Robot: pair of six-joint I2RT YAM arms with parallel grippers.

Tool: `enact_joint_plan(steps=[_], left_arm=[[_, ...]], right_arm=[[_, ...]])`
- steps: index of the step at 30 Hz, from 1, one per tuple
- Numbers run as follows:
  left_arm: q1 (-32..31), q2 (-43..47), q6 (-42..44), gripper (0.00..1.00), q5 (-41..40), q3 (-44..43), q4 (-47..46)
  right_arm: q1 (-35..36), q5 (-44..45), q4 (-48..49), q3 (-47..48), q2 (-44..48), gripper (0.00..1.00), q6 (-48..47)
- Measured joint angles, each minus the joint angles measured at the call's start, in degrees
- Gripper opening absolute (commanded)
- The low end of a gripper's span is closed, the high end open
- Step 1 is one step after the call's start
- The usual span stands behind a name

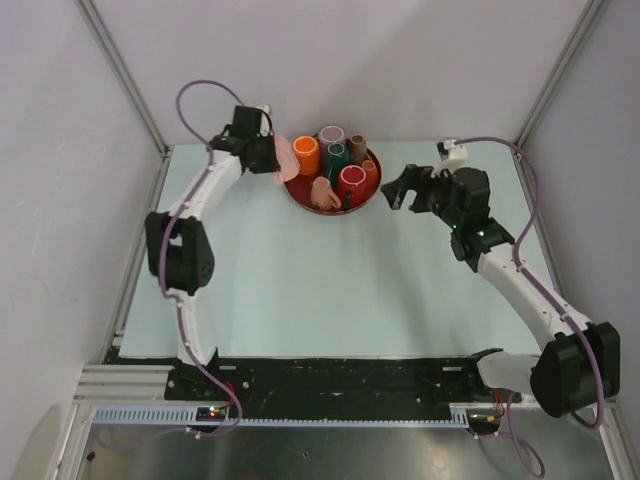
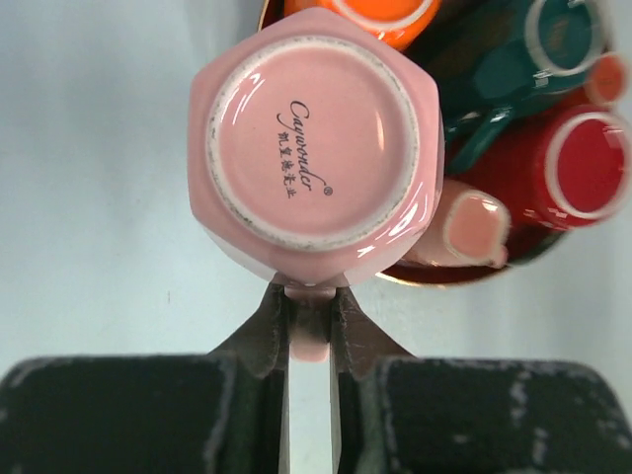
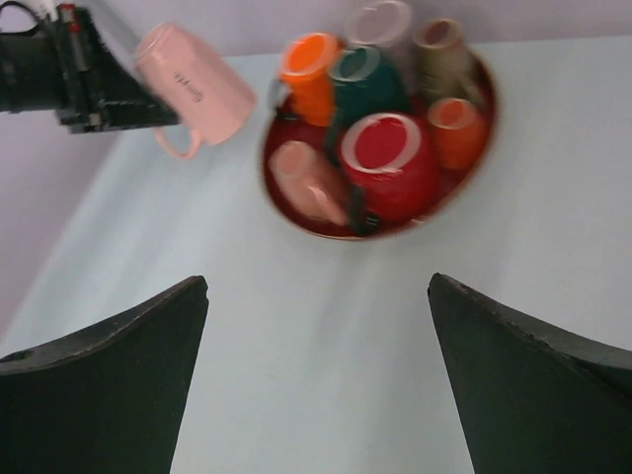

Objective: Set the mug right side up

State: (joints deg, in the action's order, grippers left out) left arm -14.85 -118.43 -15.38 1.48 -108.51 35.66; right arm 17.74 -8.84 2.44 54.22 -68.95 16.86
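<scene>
The pink mug [image 2: 311, 138] shows its round, printed base to the left wrist camera. Its handle [image 2: 311, 331] is pinched between the fingers of my left gripper [image 2: 311, 296], which is shut on it. In the right wrist view the pink mug [image 3: 193, 84] hangs tilted from the left gripper [image 3: 109, 94], just left of the red tray [image 3: 326, 234]. From above, the mug [image 1: 285, 160] sits at the tray's left edge. My right gripper [image 1: 395, 190] is to the right of the tray, with its jaws wide apart and nothing between them [image 3: 316, 286].
The red tray [image 1: 335, 211] at the back middle of the table holds several mugs: orange [image 1: 306, 154], teal [image 1: 335, 158], red [image 1: 352, 182] and pink. The enclosure's walls stand close behind the tray.
</scene>
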Motion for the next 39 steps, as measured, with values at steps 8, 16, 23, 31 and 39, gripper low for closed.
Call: enact_joint_plan(steps=[8,16,23,31,39], left_arm=[[1.7,14.1,-0.5,0.00,18.4,-0.2,2.0],[-1.0,16.7,-5.4,0.00,36.5,-1.8,2.5],[-2.6,16.7,-7.1,0.00,41.4,-1.8,3.5],[-2.7,16.8,-9.5,0.34,42.8,0.4,1.3],[-2.9,18.0,-2.6,0.99,33.2,6.6,1.3]], right_arm=[[4.5,-12.8,13.2,7.2,-10.4,0.99,15.0],[5.6,-19.4,26.2,12.9,-20.4,0.99,29.1],[6.1,-20.1,30.3,14.8,-22.9,0.87,33.8],[5.2,-26.2,38.2,15.0,-24.8,0.01,39.3],[0.7,-16.0,9.7,15.0,-17.8,0.00,30.3]])
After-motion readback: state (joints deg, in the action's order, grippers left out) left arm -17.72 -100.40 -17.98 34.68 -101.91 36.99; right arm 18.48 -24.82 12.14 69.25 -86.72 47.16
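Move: The pink mug hangs by its handle in the left fingers. From the right hand it lies about 33 cm left, 17 cm ahead and 9 cm lower; the red mug is some 17 cm left, 15 cm ahead and 19 cm lower. From the left hand, the open right gripper is about 35 cm right, 14 cm back and 10 cm higher, and the orange mug 5 cm right, 11 cm ahead and 8 cm lower. Left lifts mug some 18 cm, back-right; right reaches 14 cm left, pinches its rim, withdraws as left opens. ##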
